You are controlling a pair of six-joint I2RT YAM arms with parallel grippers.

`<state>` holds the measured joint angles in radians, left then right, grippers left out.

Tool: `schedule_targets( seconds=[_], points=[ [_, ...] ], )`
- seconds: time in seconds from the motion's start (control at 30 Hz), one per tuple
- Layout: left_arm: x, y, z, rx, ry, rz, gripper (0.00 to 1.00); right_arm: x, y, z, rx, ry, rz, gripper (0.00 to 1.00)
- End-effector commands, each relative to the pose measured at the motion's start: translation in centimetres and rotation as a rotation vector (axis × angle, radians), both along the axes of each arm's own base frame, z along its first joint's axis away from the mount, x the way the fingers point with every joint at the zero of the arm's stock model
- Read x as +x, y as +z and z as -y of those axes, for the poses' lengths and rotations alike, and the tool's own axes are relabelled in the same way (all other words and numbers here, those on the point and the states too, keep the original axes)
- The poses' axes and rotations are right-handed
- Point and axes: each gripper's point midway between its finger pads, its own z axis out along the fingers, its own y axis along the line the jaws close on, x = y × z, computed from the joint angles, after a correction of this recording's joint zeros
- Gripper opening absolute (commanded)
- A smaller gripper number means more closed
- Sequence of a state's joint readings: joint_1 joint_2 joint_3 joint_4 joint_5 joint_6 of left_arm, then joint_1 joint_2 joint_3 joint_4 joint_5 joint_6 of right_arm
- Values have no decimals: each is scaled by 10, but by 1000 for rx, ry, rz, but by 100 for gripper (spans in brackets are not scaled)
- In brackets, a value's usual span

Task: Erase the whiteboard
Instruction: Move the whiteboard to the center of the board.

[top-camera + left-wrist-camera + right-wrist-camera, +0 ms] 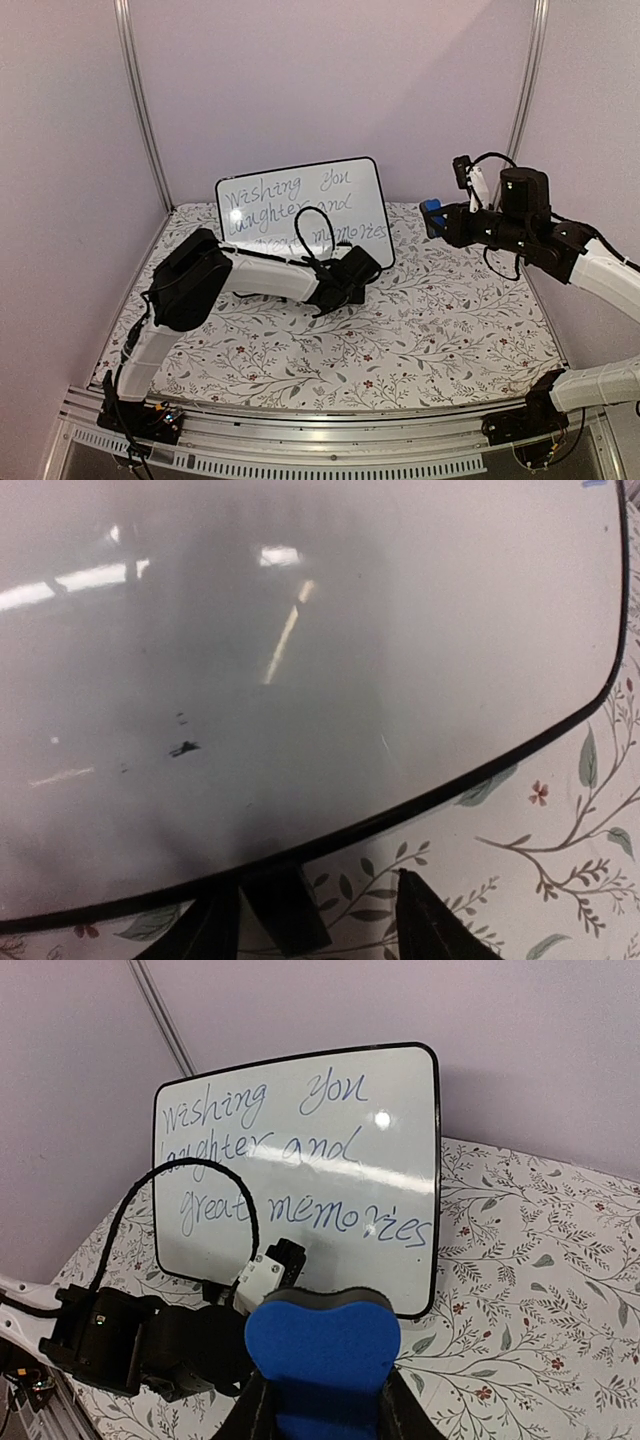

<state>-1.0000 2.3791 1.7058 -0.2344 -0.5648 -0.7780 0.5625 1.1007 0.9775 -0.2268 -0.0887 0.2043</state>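
The whiteboard (pixel 300 205) stands upright at the back of the table, with three lines of cursive marker writing on it (pixel 300 1150). My left gripper (pixel 358 268) is low at the board's bottom edge. In the left wrist view the glossy whiteboard (pixel 350 630) fills the frame, and my left gripper (pixel 315 925) is open with one black foot (pixel 285 910) of the board between its fingers. My right gripper (pixel 437 218) hovers to the right of the board, apart from it, shut on a blue eraser (pixel 322 1350).
A floral cloth (pixel 440 320) covers the table. Pale walls with aluminium posts (pixel 140 110) close in the back and sides. A metal rail (pixel 330 425) runs along the near edge. The left arm's cable (pixel 215 1185) loops in front of the board.
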Motion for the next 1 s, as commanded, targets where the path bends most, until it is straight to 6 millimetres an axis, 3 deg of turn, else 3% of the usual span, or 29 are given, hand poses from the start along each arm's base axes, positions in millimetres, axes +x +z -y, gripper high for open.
schedule_targets(
  seconds=[0.0,0.3,0.53,0.97],
  points=[
    [4,-5,-2,43,28,25,51,-3,-3,0,3,11,-4,17],
    [6,-4,4,56,11,45,23,-4,-6,1,3,8,-9,17],
    [-2,9,20,38,-27,66,5,-3,-6,1,0,7,-8,17],
    [-34,27,59,-42,-120,35,2,-2,3,2,-9,1,8,17]
  ],
)
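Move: The whiteboard's right foot stands between the left hand's open fingers, about 1 cm ahead of the hand and 1 cm to its left, at the same height. The whiteboard's middle is some 9 cm left, 8 ahead and 11 up; the left foot lies roughly 16 cm left and 2 back, and the lower right corner 11 right and 6 ahead. From the right hand, the right foot is around 8 cm ahead, 12 left and 28 below. The left fingers close from about half open until nearly shut and pinch the whiteboard's right foot, while the hand itself barely shifts and tilts only a few degrees. With the foot gripped, the hand starts to draw back towards the base and to the right, low over the table, about 2 cm by the end and gathering speed. ##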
